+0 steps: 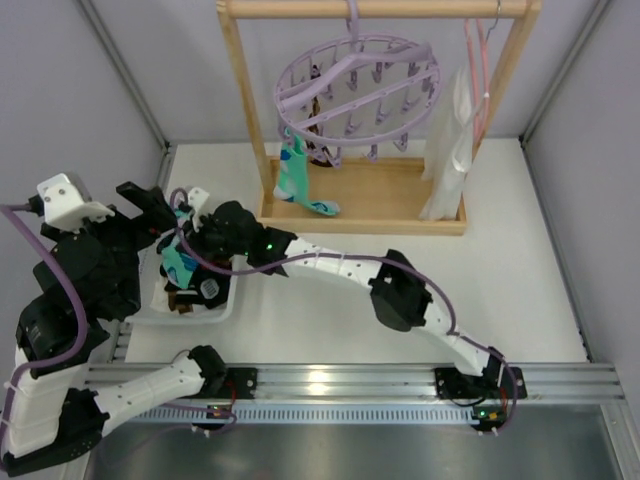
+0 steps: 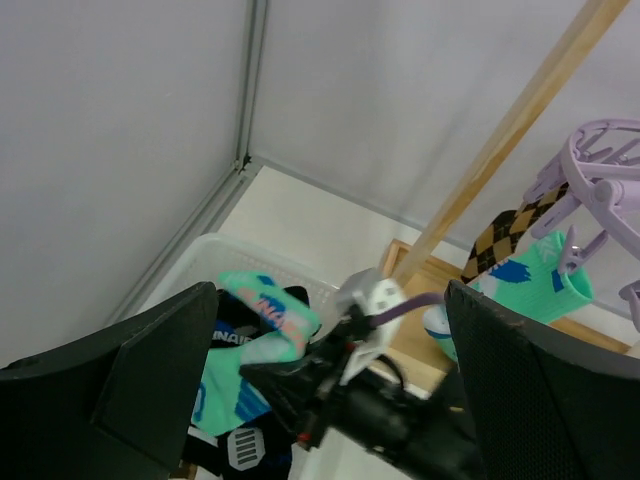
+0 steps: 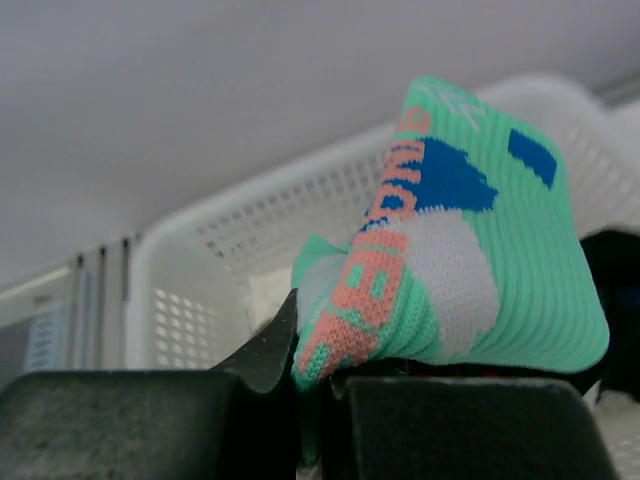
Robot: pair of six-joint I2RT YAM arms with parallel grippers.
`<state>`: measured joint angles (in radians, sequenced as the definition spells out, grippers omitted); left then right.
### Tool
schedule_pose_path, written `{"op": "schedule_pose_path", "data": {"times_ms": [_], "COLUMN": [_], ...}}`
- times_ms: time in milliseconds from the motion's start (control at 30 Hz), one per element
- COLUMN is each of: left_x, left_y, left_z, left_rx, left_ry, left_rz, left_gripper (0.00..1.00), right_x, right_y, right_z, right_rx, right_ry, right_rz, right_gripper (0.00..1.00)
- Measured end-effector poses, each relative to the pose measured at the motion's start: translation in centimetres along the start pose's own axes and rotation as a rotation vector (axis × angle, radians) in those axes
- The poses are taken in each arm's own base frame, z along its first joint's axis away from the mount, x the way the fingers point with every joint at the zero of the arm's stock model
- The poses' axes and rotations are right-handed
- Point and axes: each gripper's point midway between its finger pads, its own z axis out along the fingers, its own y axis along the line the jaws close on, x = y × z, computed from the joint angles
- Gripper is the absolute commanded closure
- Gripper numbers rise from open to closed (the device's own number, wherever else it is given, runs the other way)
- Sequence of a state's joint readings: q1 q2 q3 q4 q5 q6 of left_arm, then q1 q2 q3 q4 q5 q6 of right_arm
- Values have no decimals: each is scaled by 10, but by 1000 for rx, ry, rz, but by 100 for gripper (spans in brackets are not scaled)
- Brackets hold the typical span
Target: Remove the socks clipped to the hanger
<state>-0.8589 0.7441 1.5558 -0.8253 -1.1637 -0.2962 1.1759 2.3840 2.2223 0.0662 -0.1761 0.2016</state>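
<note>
The lavender hanger (image 1: 355,85) hangs from a wooden rack, with a teal sock (image 1: 295,178) and a brown-black diamond-check sock (image 2: 510,235) clipped to it. In the left wrist view the hanger (image 2: 605,165) and its teal sock (image 2: 535,285) sit at the right. My right gripper (image 3: 320,370) is shut on another teal sock (image 3: 450,250) with orange and blue marks, held over the white basket (image 3: 190,270). Seen from above, this gripper (image 1: 195,255) is at the basket (image 1: 215,310), which holds several socks. My left gripper (image 1: 150,205) is open and empty beside it, its fingers (image 2: 150,370) framing the held sock (image 2: 265,310).
A thin pink wire hanger with a white cloth (image 1: 450,150) hangs at the rack's right end. The rack's wooden base (image 1: 390,205) lies on the white table between grey side walls. The right arm stretches across the table from the near rail (image 1: 330,380).
</note>
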Motion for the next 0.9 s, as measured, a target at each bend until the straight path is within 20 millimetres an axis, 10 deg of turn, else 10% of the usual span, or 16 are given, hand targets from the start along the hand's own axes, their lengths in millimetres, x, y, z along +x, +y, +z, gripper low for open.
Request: {"op": "schedule_pose_path", "data": {"times_ms": [167, 233, 400, 667, 767, 900], "left_x": [1, 7, 28, 36, 46, 78], "left_y": [0, -3, -10, -15, -33, -59], "left_z": [-5, -7, -10, -17, -21, -26], "left_rx": [60, 88, 154, 227, 309, 412], "left_ry": [7, 19, 58, 78, 117, 203], "left_rz": [-22, -16, -8, -78, -88, -39], "left_gripper": [1, 1, 1, 1, 2, 1], "right_x": [130, 153, 126, -38, -34, 27], "right_y": [-27, -29, -21, 1, -5, -31], "right_z": [19, 14, -9, -73, -108, -160], "right_rx": [38, 40, 42, 57, 89, 152], "right_ry": [243, 300, 306, 67, 75, 164], "right_rz": [45, 48, 17, -81, -78, -24], "right_gripper": [59, 51, 25, 4, 4, 3]}}
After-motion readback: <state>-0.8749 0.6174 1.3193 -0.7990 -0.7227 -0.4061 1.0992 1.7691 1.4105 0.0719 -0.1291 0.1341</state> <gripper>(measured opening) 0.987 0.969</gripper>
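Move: The right hand, holding a green sock, has the white basket some 20 cm below, about 4 cm left and 4 cm back. The hanging green sock is roughly 13 cm ahead of it, 24 cm right and about level. From the empty left hand, that hanging sock lies some 17 cm ahead, 25 cm right and 20 cm below. The checkered sock hangs about 6 cm beyond it and 4 cm farther right. Right hand lowers its sock 15 cm into the basket, opens, rises rightward; left swings right towards hanging sock. ##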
